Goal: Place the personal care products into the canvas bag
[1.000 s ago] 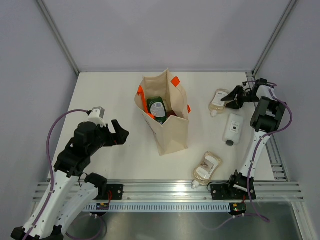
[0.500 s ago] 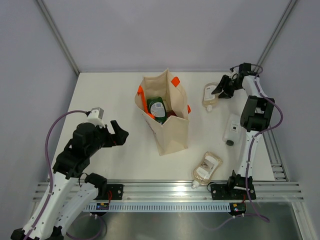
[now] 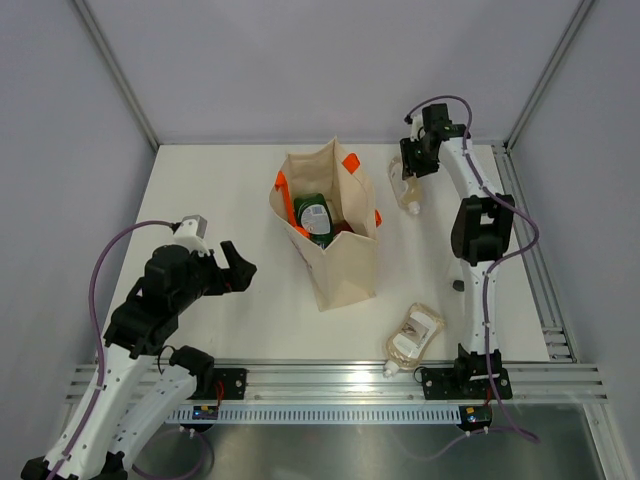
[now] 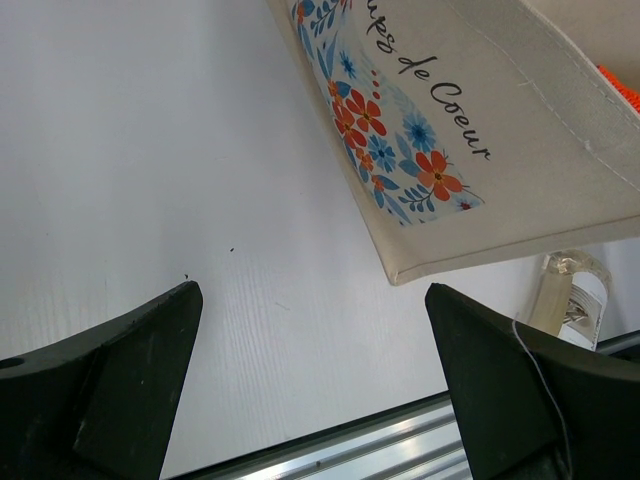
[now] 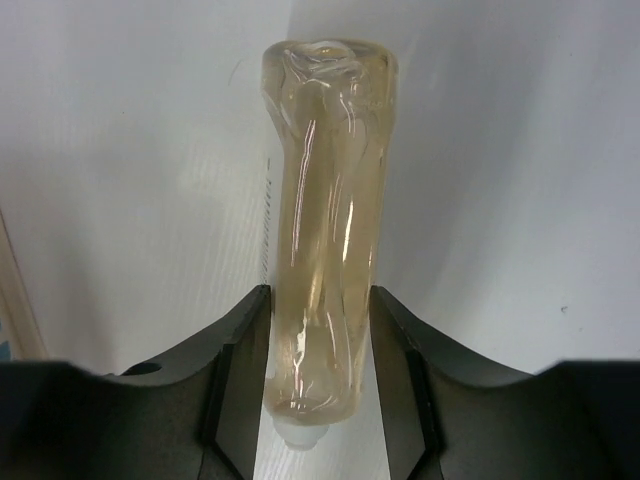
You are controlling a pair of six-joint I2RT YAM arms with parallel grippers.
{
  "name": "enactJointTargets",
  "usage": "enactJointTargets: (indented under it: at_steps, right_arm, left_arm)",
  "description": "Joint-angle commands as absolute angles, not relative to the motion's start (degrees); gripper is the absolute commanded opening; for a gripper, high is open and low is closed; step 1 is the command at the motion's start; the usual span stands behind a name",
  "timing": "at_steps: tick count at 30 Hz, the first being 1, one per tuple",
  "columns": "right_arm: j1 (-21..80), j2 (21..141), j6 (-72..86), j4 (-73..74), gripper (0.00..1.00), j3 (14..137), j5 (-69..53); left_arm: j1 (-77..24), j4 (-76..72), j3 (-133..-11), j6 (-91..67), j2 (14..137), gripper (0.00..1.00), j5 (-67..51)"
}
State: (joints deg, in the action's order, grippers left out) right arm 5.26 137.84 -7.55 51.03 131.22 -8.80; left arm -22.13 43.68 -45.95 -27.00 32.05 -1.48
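The canvas bag [image 3: 335,260] stands upright at mid-table with orange handles. A green bottle [image 3: 314,215] and a red one [image 3: 345,229] show inside it. No yellow bottle is in view. My right gripper [image 3: 409,174] is shut on a clear beige refill pouch [image 3: 406,194] and holds it above the table, right of the bag. In the right wrist view the pouch [image 5: 328,210] sits between the fingers [image 5: 238,345]. A second pouch [image 3: 414,334] lies near the front. The right arm hides the white bottle except its black cap [image 3: 457,286]. My left gripper [image 3: 241,267] is open and empty, left of the bag.
The left wrist view shows the bag's flower-printed side [image 4: 440,120], the front pouch [image 4: 570,295] beyond it and the table's metal front rail [image 4: 400,445]. Grey enclosure walls stand behind and at both sides. A rail [image 3: 540,300] runs along the right edge.
My right gripper has lifted the pouch and swung it left and back, from the far right toward the bag. The left arm has barely moved.
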Motion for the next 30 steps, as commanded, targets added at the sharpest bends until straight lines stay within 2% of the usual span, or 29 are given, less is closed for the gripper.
enactJointTargets:
  at_steps: [1,5,8,11,16,17,21,30]
  right_arm:
    - [7.6,138.7,-12.5,52.2,0.50,127.2,-2.3]
    - [8.1,140.8,-12.5,53.5,0.53,127.8,-1.5]
    - [8.1,142.1,-12.6,54.3,0.50,128.8,-2.5]
    - [8.4,142.4,-13.4,54.8,0.55,129.2,-2.6]
    - [10.0,143.3,-16.3,58.4,0.58,130.8,-1.4]
    - [10.2,143.3,-16.6,59.3,0.64,131.0,-1.4]
    - [11.0,144.7,-19.1,62.8,0.70,133.4,-0.3]
    - [13.2,145.3,-21.4,65.6,0.71,134.4,1.8]
  left_arm:
    - [-22.0,42.5,-48.1,-25.8,32.0,0.99,-0.7]
    - [-22.0,42.3,-47.9,-25.8,32.0,0.99,-0.9]
    - [-22.0,42.3,-47.9,-25.8,32.0,0.99,-0.9]
    - [-22.0,42.3,-47.9,-25.8,32.0,0.99,-1.0]
    - [-22.0,42.3,-48.3,-25.8,32.0,0.99,-0.9]
    - [-22.0,42.3,-48.4,-25.8,32.0,0.99,-1.0]
    - [-22.0,42.1,-48.5,-25.9,32.0,0.99,-1.1]
    - [-22.0,42.2,-48.7,-25.8,31.6,0.99,-1.3]
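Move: The clear bottle is already between the right fingers, on its narrow side, its middle about 3 cm below the hand point. From the right hand, the canvas bag stands some 20 cm to the left and 20 cm back, its middle about 3 cm higher, and the white bottle lies roughly 23 cm back and 8 cm right. The waiting left hand has the clear bottle about 36 cm ahead, 39 cm right and 16 cm below. Right hand sinks about 3 cm around the clear bottle, easing 2 cm left and back, fingers opening wider. ##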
